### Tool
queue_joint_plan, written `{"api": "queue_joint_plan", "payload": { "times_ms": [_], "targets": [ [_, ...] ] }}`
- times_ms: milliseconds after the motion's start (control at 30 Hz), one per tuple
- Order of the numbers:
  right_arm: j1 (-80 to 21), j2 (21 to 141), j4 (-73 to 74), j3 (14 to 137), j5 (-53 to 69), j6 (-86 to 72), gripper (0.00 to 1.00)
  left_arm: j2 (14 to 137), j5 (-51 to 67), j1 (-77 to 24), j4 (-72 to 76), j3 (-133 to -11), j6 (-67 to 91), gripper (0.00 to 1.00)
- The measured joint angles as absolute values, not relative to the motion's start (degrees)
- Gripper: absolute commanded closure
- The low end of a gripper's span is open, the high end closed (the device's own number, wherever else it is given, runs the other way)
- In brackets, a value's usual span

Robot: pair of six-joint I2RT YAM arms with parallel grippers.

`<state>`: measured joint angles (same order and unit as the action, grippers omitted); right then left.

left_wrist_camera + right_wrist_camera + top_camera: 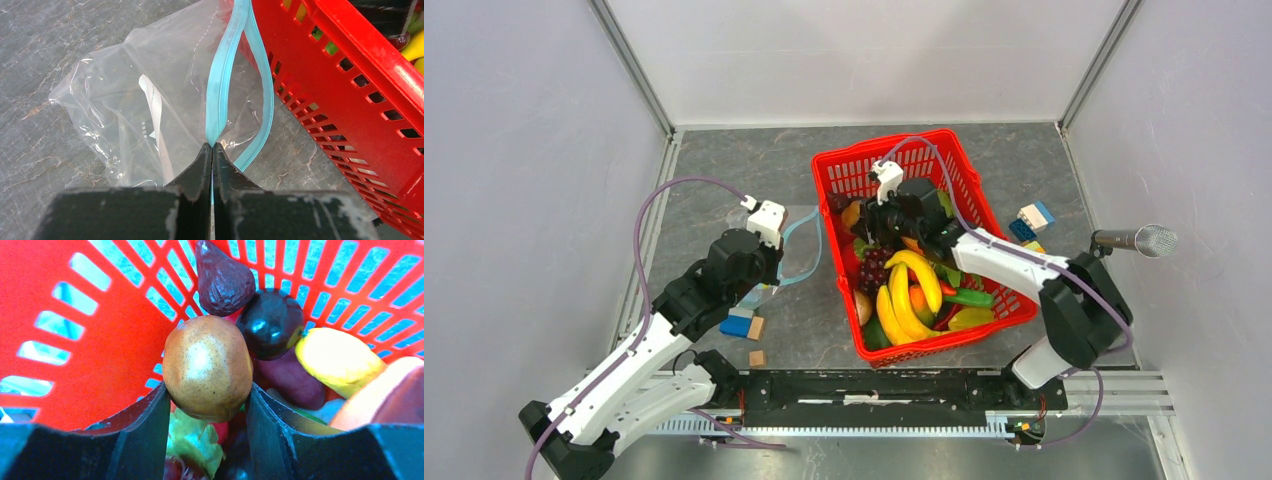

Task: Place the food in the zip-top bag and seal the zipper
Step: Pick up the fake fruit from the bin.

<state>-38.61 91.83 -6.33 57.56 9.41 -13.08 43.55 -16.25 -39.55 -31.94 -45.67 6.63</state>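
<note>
The clear zip-top bag hangs over the grey table, left of the red basket. Its light-blue zipper stands parted in a loop. My left gripper is shut on the near end of that strip, also seen from above. My right gripper reaches into the basket, both fingers pressed against the sides of a brown potato-like piece. More food lies around it: a dark fig shape, a dark plum, bananas, grapes and a green vegetable.
A blue block and small wooden cubes sit near the left arm. Coloured blocks lie right of the basket, next to a microphone. White walls close in the table on three sides.
</note>
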Motion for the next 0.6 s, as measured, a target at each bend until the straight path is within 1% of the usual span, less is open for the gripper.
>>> {"api": "queue_joint_plan", "payload": {
  "times_ms": [367, 600],
  "targets": [
    [-38.61, 75.40, -9.37, 51.68, 8.93, -15.46, 0.64, 42.46, -14.26, -39.44, -31.62, -45.67, 7.73, 0.98],
    [-39.09, 66.92, -12.08, 50.76, 13.96, -17.30, 0.62, 40.34, -12.91, -39.44, -32.12, -46.41, 9.45, 0.98]
  ]
}}
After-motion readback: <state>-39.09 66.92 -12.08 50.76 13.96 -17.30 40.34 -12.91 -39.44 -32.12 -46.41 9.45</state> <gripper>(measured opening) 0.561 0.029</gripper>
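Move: My right hand already grips the brown fake fruit inside the bin. The bag's open mouth lies about 10 cm to its left and 5 cm back, at roughly its height, beyond the bin's left rim, which is some 5 cm left, straight across, and a bit higher. The dark fig is about 5 cm ahead and 3 cm left, the lemon 4 cm ahead and 5 cm right, both lower. From my left hand, the bag mouth's middle is some 3 cm ahead and 4 cm right. I keep my right fingers closed on the brown fruit and hoist it fast, about 15 cm straight up at first and then also drawing back some 6 cm, tipping my fingers up by roughly 20 degrees until they point almost level. Late on, my left hand, still pinching the bag's zipper edge, rises a couple of centimetres. ##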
